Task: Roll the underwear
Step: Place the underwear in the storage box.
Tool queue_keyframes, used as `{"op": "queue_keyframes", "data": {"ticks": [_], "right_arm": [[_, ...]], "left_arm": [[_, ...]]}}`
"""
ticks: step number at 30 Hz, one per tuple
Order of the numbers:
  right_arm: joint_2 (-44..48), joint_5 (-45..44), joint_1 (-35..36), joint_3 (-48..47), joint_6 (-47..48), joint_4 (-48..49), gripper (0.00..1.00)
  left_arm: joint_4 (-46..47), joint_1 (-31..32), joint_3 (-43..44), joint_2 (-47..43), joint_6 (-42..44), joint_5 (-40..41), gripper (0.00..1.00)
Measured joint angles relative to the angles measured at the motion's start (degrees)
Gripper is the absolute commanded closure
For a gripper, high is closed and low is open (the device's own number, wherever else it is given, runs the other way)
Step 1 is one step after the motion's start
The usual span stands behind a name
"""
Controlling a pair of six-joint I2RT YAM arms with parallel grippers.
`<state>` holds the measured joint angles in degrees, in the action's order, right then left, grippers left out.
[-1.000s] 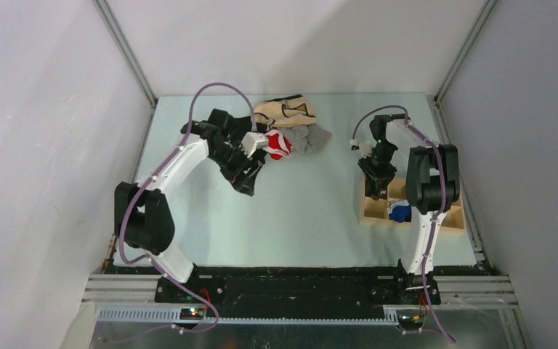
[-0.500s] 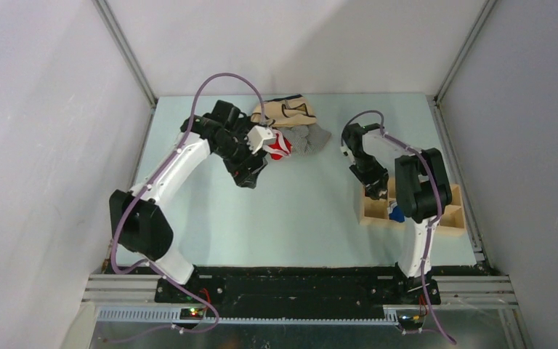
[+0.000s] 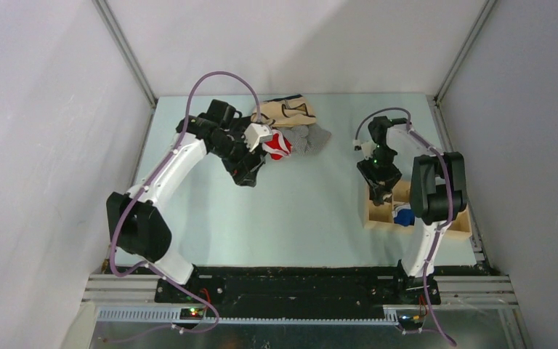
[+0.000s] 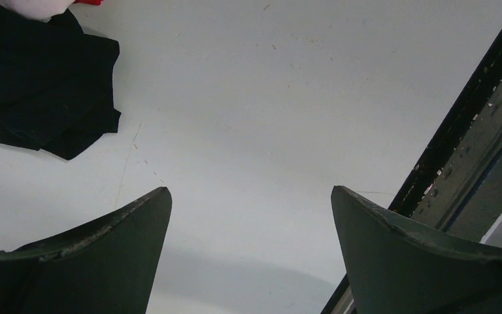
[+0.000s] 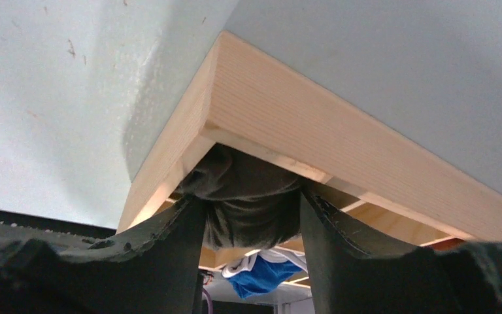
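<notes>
The underwear (image 5: pixel 248 173) is a dark olive-brown bundle pushed into the back-left corner compartment of the wooden box (image 5: pixel 340 140). My right gripper (image 5: pixel 251 198) reaches down into that compartment, and its two fingers flank the bundle, with fabric touching both inner faces. From above, the right gripper (image 3: pixel 380 190) stands at the box's left end and hides the underwear. My left gripper (image 4: pixel 248 193) hovers wide open over bare table, holding nothing. In the top view the left gripper (image 3: pixel 251 174) is near the pile of clothes.
A blue and white garment (image 5: pixel 265 271) lies in another compartment of the wooden box (image 3: pixel 375 218). A black garment (image 4: pixel 39 78) lies by the left gripper. At the back are a beige garment (image 3: pixel 285 110), a red and white one (image 3: pixel 278 145) and a grey one (image 3: pixel 312 138).
The right wrist swung left off the box half a second ago and is back over its left end. The left arm shifted slightly toward the back and stays open.
</notes>
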<state>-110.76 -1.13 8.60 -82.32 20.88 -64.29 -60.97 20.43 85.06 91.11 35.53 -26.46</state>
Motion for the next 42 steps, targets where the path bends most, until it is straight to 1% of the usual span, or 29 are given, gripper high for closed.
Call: {"op": "queue_keyframes", "data": {"ticks": [10, 16, 19, 25, 28, 30, 42], "right_arm": [[2.19, 3.67, -1.40, -2.64, 1.73, -3.10, 0.41], [7.26, 4.13, -1.77, -2.25, 4.63, -2.91, 0.40], [11.04, 3.26, -1.99, 0.81, 7.32, -2.47, 0.40], [12.92, 1.44, -2.10, 6.71, 11.98, -0.39, 0.32], [12.83, 0.98, -2.08, 7.34, 13.27, 0.31, 0.21], [12.74, 0.87, -2.05, 7.34, 13.79, 1.20, 0.19], [11.87, 1.70, -0.74, 7.34, 14.25, 3.28, 0.19]], "left_arm": [[1.31, 0.00, -1.57, 0.00, -1.09, -1.01, 0.01], [1.90, 0.00, -1.77, 0.00, -1.31, -1.20, 0.00], [2.60, 0.00, -2.47, 0.00, -1.81, -1.36, 0.01], [3.15, 0.00, -3.52, 0.00, -2.60, -2.21, 0.00], [3.23, 0.00, -3.52, 0.00, -2.60, -2.23, 0.00], [3.23, 0.00, -3.52, 0.00, -2.60, -2.23, 0.01], [3.32, 0.00, -3.76, 0.00, -2.60, -2.23, 0.01]]}}
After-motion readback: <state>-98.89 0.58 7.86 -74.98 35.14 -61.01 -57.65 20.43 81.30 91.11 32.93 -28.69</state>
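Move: The rolled brown underwear already sits in the storage box's far-left compartment, between the right fingertips, its middle about 1 cm ahead, 1 cm left and 2 cm below the hand point. Around it, counted from that hand, the blue-white underwear lies some 7 cm back and 8 cm right, and the orange underwear about 15 cm right and 1 cm ahead. For the left hand the brown roll is roughly 40 cm to the right, level with it and 15 cm lower. The right fingers come free of the brown underwear, already half open, as the hand rises about 5 cm out of the compartment. It then shifts 2 cm or so back and to the right, sinks about 2 cm and eases slightly forward again, hovering over the roll while the wrist turns some 15 degrees counter-clockwise and the fingers open wider. ##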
